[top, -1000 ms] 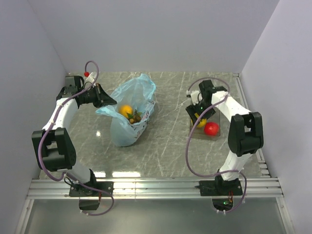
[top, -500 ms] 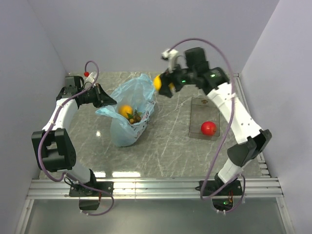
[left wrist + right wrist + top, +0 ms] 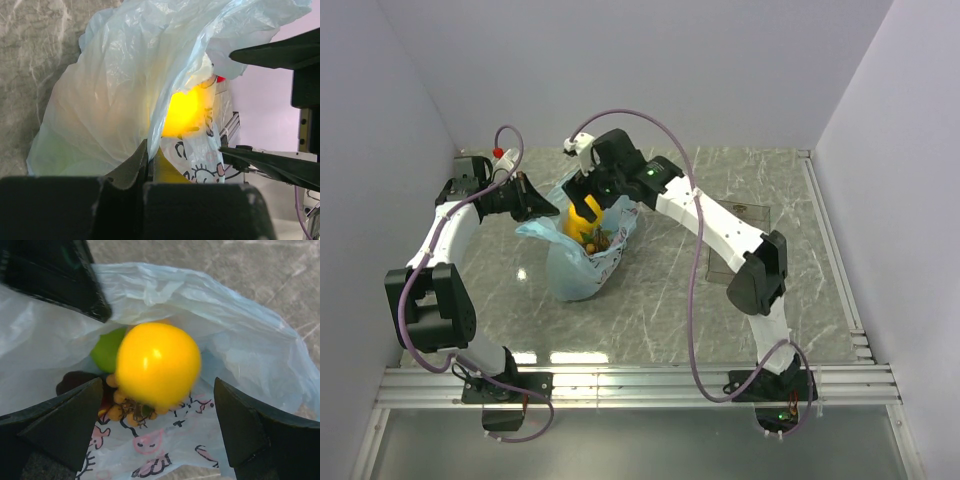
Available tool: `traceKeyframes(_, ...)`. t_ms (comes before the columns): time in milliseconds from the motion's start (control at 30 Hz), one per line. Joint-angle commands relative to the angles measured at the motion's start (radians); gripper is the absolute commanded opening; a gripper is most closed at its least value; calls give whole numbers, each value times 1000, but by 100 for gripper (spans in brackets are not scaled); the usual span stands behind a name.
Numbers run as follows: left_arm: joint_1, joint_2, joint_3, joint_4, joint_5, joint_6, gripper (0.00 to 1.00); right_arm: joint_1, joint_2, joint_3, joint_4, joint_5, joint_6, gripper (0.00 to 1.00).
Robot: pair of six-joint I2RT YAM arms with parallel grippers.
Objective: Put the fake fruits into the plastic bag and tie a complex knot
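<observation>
The light-blue plastic bag (image 3: 575, 270) stands open at the left-middle of the table. My left gripper (image 3: 542, 208) is shut on its rim, which runs between the jaws in the left wrist view (image 3: 149, 160). My right gripper (image 3: 588, 208) hangs over the bag mouth with its jaws wide open. In the right wrist view a yellow round fruit (image 3: 157, 362), slightly blurred, sits between the fingers (image 3: 65, 425) and touches neither. A green apple (image 3: 106, 351) and brown balls (image 3: 120, 410) lie in the bag (image 3: 240, 355). The red fruit is hidden behind the right arm.
The clear tray (image 3: 755, 215) lies right of centre, partly covered by the right arm, which stretches across the table's middle. Grey walls close in the back and both sides. A metal rail runs along the near edge.
My right gripper carried the yellow fruit from the tray leftward to above the bag mouth and opened. The left gripper has kept holding the bag rim.
</observation>
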Motion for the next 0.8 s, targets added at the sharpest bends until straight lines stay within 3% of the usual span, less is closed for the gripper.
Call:
traceKeyframes(0, -1, -43, 24, 7, 11, 17, 2, 3, -80, 54, 20, 117, 31, 99)
traceKeyframes(200, -2, -48, 17, -1, 10, 28, 2, -20, -304, -120, -29, 32, 17, 100)
traceKeyframes(367, -1, -45, 7, 7, 14, 27, 2, -184, -526, -426, -122, -80, -55, 100)
traceKeyframes(567, -2, -57, 0, 10, 14, 28, 2, -471, -660, -691, -268, -44, -222, 100)
traceKeyframes(767, -1, -54, -3, 12, 13, 27, 2, -629, -663, -834, -308, 88, -402, 100)
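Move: The last red fruit sits in the tray some 40 cm to the right of the right hand, 7 cm back and 22 cm lower; the tray's middle is about 3 cm to the left of that fruit and 4 cm farther out. The yellow fruit, already out of the open fingers, is about 6 cm below them, over the plastic bag, whose middle lies some 18 cm below the hand and 3 cm back. From the left hand the red fruit is roughly 46 cm to the right, 6 cm back, 18 cm below. With the left fingers still pinching the bag's rim, the empty right hand leaves the bag: it climbs about 6 cm while drawing back, sweeps some 34 cm right, then sinks towards the red fruit in the tray. Its fingers stay wide open, and the wrist swings some 20 degrees clockwise and tips down; nothing is touched there yet. ##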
